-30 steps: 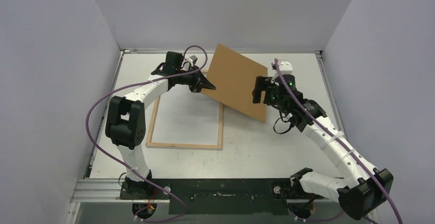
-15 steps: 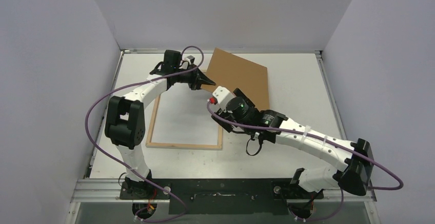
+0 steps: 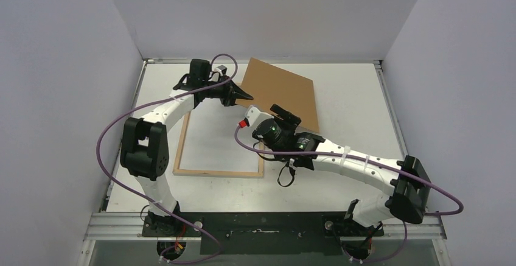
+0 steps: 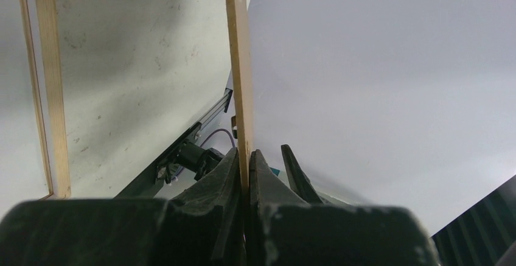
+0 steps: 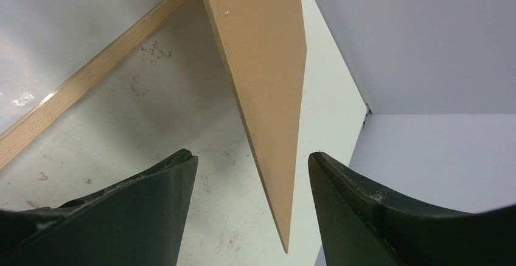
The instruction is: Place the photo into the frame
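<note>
The frame [image 3: 219,173] lies flat on the table at left centre, its light wood rim up around a pale glossy inside [image 5: 55,28]. I cannot tell whether the photo lies in it; no dark picture shows. My left gripper [image 3: 246,95] is shut on the left corner of the brown backing board [image 3: 283,92] and holds it tilted over the frame's far right corner. The left wrist view shows that board [image 4: 239,65] edge-on between the closed jaws [image 4: 246,153]. My right gripper [image 3: 285,114] stands open astride the board's near corner [image 5: 268,95], with a gap on both sides [image 5: 251,154].
The frame's wood rim [image 4: 52,95] runs along the left of the left wrist view. Grey walls enclose the table [image 3: 341,175] on three sides. Purple cables loop off both arms. The black base rail [image 3: 261,224] spans the near edge.
My right arm swung from the board's right edge round to its near corner, and its jaws narrowed slightly. The board stayed tilted in about the same place. My left gripper kept its hold.
</note>
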### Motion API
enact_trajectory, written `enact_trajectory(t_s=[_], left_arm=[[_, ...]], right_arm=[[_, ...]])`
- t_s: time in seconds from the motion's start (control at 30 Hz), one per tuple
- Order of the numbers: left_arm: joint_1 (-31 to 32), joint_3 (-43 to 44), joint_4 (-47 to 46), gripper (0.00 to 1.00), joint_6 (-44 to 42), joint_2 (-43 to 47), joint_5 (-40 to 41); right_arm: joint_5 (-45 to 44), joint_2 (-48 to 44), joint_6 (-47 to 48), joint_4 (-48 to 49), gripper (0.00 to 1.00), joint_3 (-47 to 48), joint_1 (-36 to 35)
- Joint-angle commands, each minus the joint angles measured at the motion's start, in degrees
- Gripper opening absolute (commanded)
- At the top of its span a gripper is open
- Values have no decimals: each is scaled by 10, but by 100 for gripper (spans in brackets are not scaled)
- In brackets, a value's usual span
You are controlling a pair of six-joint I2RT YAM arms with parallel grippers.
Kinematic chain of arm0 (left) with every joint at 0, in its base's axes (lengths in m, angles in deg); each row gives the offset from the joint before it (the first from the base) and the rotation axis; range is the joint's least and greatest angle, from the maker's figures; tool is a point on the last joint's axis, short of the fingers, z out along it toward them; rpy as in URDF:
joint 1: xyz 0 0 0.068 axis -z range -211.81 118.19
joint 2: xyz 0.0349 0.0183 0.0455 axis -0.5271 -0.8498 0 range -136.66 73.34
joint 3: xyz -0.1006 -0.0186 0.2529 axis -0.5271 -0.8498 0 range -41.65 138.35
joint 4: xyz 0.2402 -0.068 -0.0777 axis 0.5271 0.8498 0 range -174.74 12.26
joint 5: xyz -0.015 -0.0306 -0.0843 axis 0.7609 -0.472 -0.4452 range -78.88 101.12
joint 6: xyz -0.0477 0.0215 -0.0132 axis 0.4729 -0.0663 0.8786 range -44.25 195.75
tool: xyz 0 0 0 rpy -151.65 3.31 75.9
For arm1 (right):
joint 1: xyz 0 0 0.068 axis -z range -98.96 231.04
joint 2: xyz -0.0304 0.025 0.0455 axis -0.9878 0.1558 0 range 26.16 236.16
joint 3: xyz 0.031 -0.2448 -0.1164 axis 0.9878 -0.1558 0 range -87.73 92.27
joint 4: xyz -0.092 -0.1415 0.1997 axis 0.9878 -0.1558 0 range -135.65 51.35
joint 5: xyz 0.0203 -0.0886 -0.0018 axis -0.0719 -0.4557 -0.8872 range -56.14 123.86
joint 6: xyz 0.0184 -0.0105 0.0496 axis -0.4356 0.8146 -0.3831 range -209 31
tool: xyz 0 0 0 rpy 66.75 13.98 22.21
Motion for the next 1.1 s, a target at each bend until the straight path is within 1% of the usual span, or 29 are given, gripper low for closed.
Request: enact_trajectory(t_s=[0.0,0.1,0.23,0.27,0.43,0.47,0.5,0.57,0.6,0.67,0.7,0.77,0.8,0.9,0.97,1.0,1.07], left_arm=[[-7,6,-53,0,4,41,-32],[-7,3,-52,0,5,45,-34],[-8,-3,-43,0,-3,54,-37],[-9,-4,-39,0,-5,56,-39],[-14,-5,-30,0,-10,62,-40],[-15,-4,-31,0,-10,63,-41],[-15,-3,-31,0,-10,64,-42],[-15,-1,-30,0,-11,65,-43],[-15,-1,-29,7,-12,65,-44],[-17,2,-29,30,-14,67,-43],[-20,5,-30,38,-16,68,-42],[-27,8,-46,59,-26,75,-35],[-33,15,-45,66,-36,78,-27],[-59,60,-19,84,-72,69,-9],[-77,85,-12,94,-79,56,-10],[-84,93,-12,97,-79,52,-10],[-98,105,-14,97,-79,48,-10]], right_arm=[[-41,21,33,34,65,2,3],[-63,32,40,72,56,-6,6],[-65,61,77,100,47,2,5],[-66,68,83,100,43,8,6],[-81,93,103,91,10,23,7],[-85,96,106,90,6,26,7],[-89,99,111,91,2,26,7],[-92,98,117,97,0,25,7],[-94,95,121,104,0,25,7],[-93,87,121,118,0,25,7],[-90,81,119,125,0,24,8],[-80,66,108,136,0,23,12],[-70,58,100,141,0,23,15],[-44,34,68,152,0,20,31],[-26,18,44,160,0,14,48],[-17,9,33,163,0,11,60],[-4,-8,10,167,0,8,77]])
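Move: The open right hand has the brown board's near edge about 3 cm ahead, 1 cm left and 2 cm below; the board's middle is roughly 10 cm ahead, 2 cm left and 4 cm lower. The empty frame's middle lies some 23 cm left, 5 cm farther out and 19 cm below. The left hand already pinches the board's near left corner, with its middle about 10 cm right, 2 cm ahead and 5 cm below. Right goes about 4 cm forward, pinches the board's near edge; left then lets go, retreating up and left. ##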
